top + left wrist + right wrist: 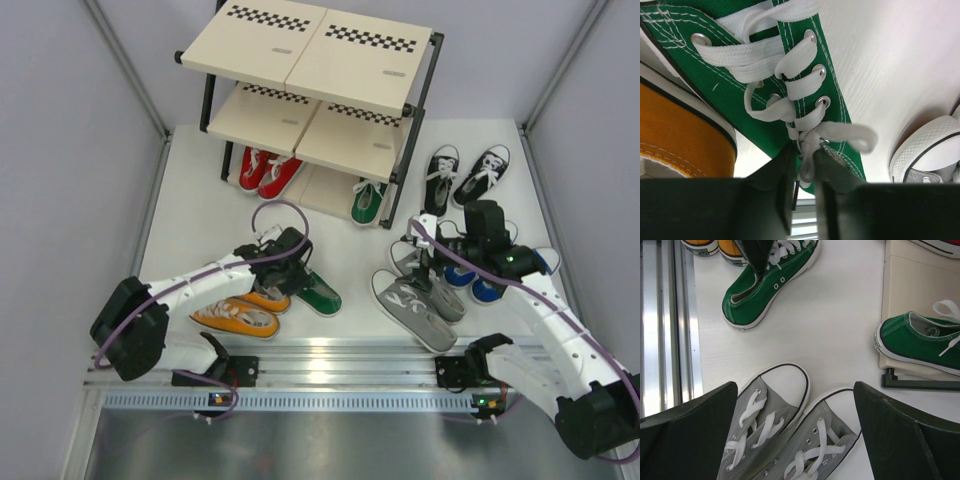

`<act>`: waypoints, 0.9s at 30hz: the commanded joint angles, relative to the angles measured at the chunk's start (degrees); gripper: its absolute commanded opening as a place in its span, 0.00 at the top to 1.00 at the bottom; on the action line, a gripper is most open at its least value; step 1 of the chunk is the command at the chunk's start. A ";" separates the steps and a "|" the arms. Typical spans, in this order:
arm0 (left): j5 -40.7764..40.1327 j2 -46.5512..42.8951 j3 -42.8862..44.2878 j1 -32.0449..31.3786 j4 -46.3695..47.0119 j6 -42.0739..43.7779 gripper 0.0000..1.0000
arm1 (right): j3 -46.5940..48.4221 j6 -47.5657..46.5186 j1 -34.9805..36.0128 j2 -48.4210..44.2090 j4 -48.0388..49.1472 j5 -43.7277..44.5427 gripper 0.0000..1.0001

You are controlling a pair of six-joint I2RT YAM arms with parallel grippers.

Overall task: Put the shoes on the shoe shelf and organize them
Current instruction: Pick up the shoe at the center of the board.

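A green shoe [320, 292] lies on the white table beside the orange pair [240, 312]. My left gripper [807, 150] is shut on this green shoe [730, 85], pinching its white lace and tongue edge near the knot. The other green shoe [368, 198] sits on the bottom tier of the shoe shelf [300, 45], to the right of the red pair [265, 172]. My right gripper [795, 390] hangs wide open above the toes of the grey pair [772, 412], holding nothing.
A black pair [462, 175] stands on the table right of the shelf. A blue pair [485, 285] lies partly under my right arm. The shelf's black foot [890, 377] is near the grey toes. A metal rail [320, 375] runs along the near edge.
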 commanded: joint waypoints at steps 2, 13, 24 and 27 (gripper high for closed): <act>-5.37 0.83 0.64 0.15 -0.99 5.83 0.85 | -0.07 -0.09 -0.86 -1.08 2.15 -3.01 0.01; -1.10 -10.82 -2.08 -1.08 9.28 32.53 1.00 | -0.07 -0.17 -1.30 -1.34 1.71 -4.33 0.01; 19.83 -17.10 2.12 -1.17 15.62 54.09 1.00 | 0.11 2.27 -1.21 0.50 2.93 -7.93 0.01; 24.32 -16.57 4.58 -1.17 15.98 57.26 1.00 | 0.20 9.12 -1.30 2.52 7.22 -10.39 0.01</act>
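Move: Right at the lace knot of the center green shoe, the left fingers have the shoe's middle about 2 cm ahead, 2 cm to the left and 4 cm below. The near orange shoe lies some 15 cm to the left and 2 cm back, the outer gray shoe roughly 28 cm to the right and 8 cm back, both about 5 cm lower than the hand. From the right hand, the center green shoe is about 26 cm left, 1 cm back and 17 cm below. Closing on the white lace knot while almost still, the left fingers pinch it, then lift about 8 cm with the laces held. On the way up the wrist turns some 50 degrees clockwise and the fingers tilt out of their steep downward point towards the right; late in the rise the hand drifts about 3 cm right and 2 cm back. ##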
